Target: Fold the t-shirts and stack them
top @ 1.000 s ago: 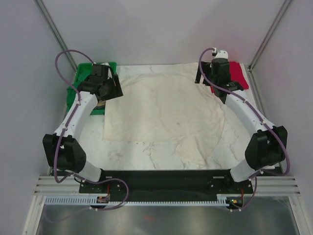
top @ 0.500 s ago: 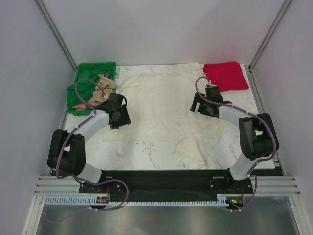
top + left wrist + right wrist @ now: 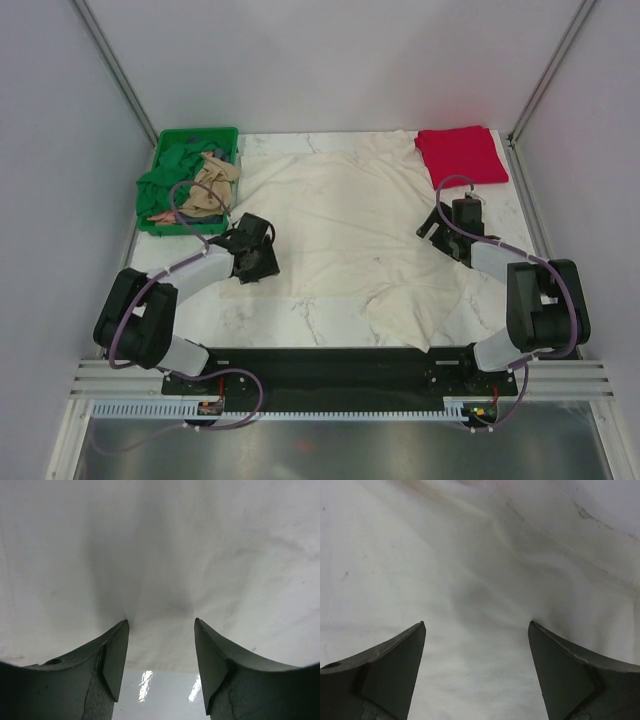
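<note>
A large cream-white t-shirt (image 3: 345, 225) lies spread over the marble table. A folded bright red t-shirt (image 3: 461, 155) lies at the back right. Tan (image 3: 208, 187) and dark green (image 3: 175, 165) shirts sit crumpled in the crate. My left gripper (image 3: 262, 258) is open, low at the white shirt's near left edge; its wrist view shows the cloth (image 3: 160, 555) and its hem between the jaws. My right gripper (image 3: 443, 232) is open, low over the shirt's right side; its wrist view shows only cream cloth (image 3: 470, 580) between the open jaws.
A green plastic crate (image 3: 160, 150) stands at the back left corner. Bare marble (image 3: 300, 315) shows along the near edge. Grey walls with metal posts close in the table on three sides. The arm bases sit on a black rail at the near edge.
Both arms have drawn back from the far corners toward the near side and dropped low onto the white shirt. The crate's contents and the red shirt have come into view.
</note>
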### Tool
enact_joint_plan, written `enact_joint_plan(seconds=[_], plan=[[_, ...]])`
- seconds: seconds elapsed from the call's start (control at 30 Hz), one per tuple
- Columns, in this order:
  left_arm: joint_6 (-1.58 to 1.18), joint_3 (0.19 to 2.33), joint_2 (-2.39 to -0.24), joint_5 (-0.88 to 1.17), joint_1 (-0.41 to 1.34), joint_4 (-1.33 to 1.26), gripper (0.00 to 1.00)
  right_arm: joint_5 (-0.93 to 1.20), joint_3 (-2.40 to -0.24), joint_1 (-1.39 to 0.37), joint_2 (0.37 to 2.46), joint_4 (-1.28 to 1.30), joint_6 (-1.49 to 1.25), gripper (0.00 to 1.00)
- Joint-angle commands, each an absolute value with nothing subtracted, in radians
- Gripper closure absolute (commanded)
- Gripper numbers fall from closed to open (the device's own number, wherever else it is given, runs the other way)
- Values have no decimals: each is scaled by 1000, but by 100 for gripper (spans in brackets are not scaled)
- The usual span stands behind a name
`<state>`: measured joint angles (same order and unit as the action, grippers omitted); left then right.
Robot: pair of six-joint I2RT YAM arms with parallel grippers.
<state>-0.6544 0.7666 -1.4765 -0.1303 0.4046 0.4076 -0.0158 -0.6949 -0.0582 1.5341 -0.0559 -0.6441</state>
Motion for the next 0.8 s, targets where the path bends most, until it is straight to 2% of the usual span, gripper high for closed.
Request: enact_joint_plan(seconds=[0.0, 0.07, 0.1, 0.2, 0.33, 0.5, 0.6, 0.77], plan=[[-730, 723, -1381, -150, 443, 417, 38, -19, -681, -54, 1502, 41, -611, 8], [-762, 692, -1278, -202, 448, 480, 40, 32, -728, -54, 1485, 69, -572, 11], [-787, 677, -1243, -292, 448, 501, 41, 49, -742, -57, 1474, 77, -559, 12], [-911, 606, -1102, -415, 433, 566, 39, 81, -775, -81, 1405, 104, -526, 11], [-992, 522, -974, -378, 341, 586, 37, 57, -821, -143, 1325, 175, -488, 10], [-1044, 373, -760, -269, 94, 586, 38, 97, -802, -152, 1241, 224, -486, 9], [-1081, 336, -733, -270, 64, 574, 38, 126, -773, -152, 1212, 221, -499, 8], [-1083, 348, -816, -256, 63, 509, 39, 156, -753, -152, 1195, 218, -495, 9]])
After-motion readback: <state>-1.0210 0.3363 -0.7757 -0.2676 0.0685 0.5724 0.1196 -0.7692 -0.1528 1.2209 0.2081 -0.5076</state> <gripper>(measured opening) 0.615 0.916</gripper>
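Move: The cream t-shirt's near left corner lies about 6 cm back and 10 cm left of the left hand, some 2 cm below it; the middle of the green basket is roughly 24 cm ahead and 18 cm left of that hand. From the right hand the same corner is about 50 cm left and 15 cm back; the folded red t-shirt lies some 20 cm ahead and 7 cm right, and the cream sleeve's near tip 27 cm straight back. The cream t-shirt's near left corner is what the left hand heads for: it swings left about 12 cm and back 8, arching some 4 cm up over the cloth and down again just outside the corner, turning about 40 degrees counter-clockwise, fingers staying open. Off the shirt's right side the right hand, also open, rises nearly 10 cm, drifting left and a little back. ##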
